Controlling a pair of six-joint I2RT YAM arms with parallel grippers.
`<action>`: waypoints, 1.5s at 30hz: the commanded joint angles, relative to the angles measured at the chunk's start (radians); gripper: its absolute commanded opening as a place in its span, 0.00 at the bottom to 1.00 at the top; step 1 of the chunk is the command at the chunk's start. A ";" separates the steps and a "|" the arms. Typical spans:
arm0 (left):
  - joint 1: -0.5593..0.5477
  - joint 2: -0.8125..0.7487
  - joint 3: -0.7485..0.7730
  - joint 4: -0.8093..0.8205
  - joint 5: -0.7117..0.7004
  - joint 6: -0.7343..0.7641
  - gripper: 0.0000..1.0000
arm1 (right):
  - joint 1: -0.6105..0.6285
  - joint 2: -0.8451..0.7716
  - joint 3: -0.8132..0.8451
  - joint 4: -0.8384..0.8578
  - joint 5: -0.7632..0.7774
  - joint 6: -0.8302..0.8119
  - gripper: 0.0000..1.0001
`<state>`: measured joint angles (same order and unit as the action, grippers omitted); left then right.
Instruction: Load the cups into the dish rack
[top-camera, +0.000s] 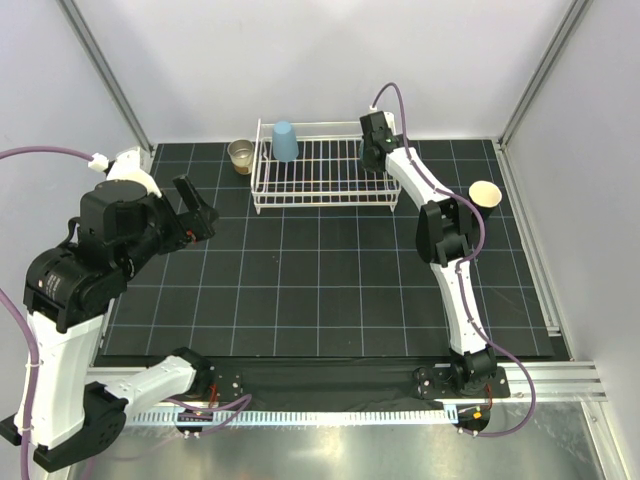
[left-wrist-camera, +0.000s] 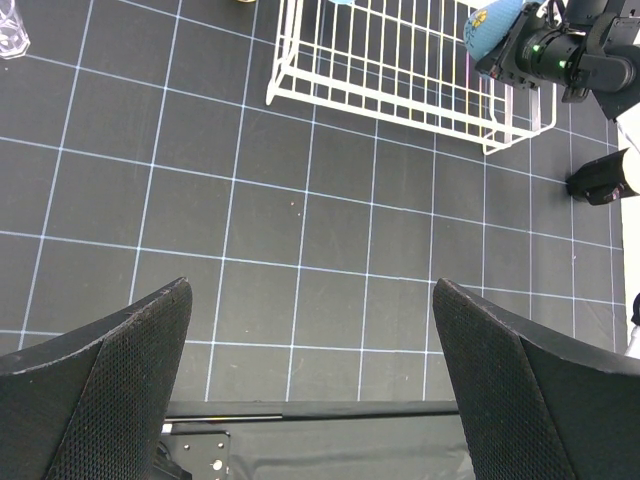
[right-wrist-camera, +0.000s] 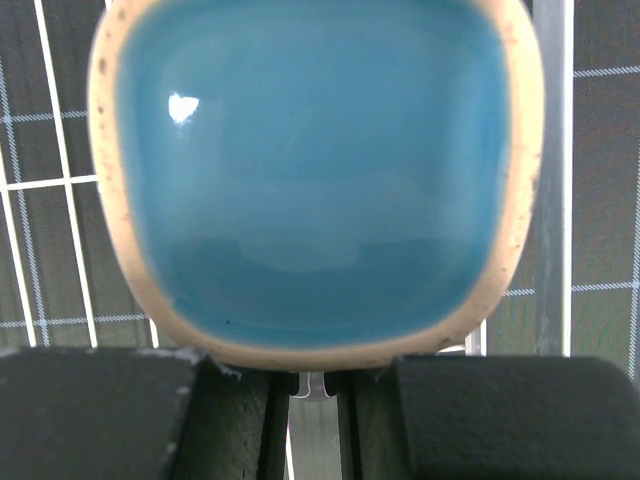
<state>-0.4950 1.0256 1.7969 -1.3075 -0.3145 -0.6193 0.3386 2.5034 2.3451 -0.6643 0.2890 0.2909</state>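
The white wire dish rack stands at the back of the mat. A light blue tumbler sits upside down in its left part. My right gripper hovers over the rack's right end, shut on the teal mug, whose blue inside fills the right wrist view. The mug also shows in the left wrist view above the rack. A tan metallic cup stands left of the rack. A black cup with a cream inside stands to its right. My left gripper is open and holds nothing.
A tiny clear glass stands on the mat at the far left. The black gridded mat stretches between the rack and the arm bases. Grey walls enclose the back and both sides.
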 joint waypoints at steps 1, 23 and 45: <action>0.006 0.004 0.032 0.014 -0.018 0.006 1.00 | -0.001 -0.012 0.059 0.069 0.019 0.005 0.19; 0.006 -0.068 0.009 -0.006 0.038 -0.056 1.00 | 0.010 -0.143 0.075 -0.001 -0.044 0.071 0.55; 0.006 -0.162 -0.100 0.033 0.193 -0.086 1.00 | -0.104 -0.538 -0.069 -0.201 0.105 0.063 0.55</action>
<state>-0.4950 0.8715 1.7020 -1.3064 -0.1574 -0.7021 0.2974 1.9755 2.2955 -0.7734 0.3176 0.3344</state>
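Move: The right hand has the blue flowered mug by its handle in the dish rack, the mug's middle about 4 cm ahead and roughly level. The plain blue cup in the rack lies some 23 cm to this hand's left and 5 cm ahead; the black cup stands about 28 cm to its right, 11 cm back and 3 cm lower. From the empty left hand, the mug is some 43 cm ahead, 36 cm right and 30 cm below. Open the right gripper to about half to let go of the mug's handle, nearly on the spot. Then lift it clear, fast at the end, about 26 cm up and 7 cm back, veering some 5 cm right past the rack's right end while the fingers tip up about 20 degrees. Late on, draw the open left hand back about 4 cm, its left side dipping 10 degrees. ##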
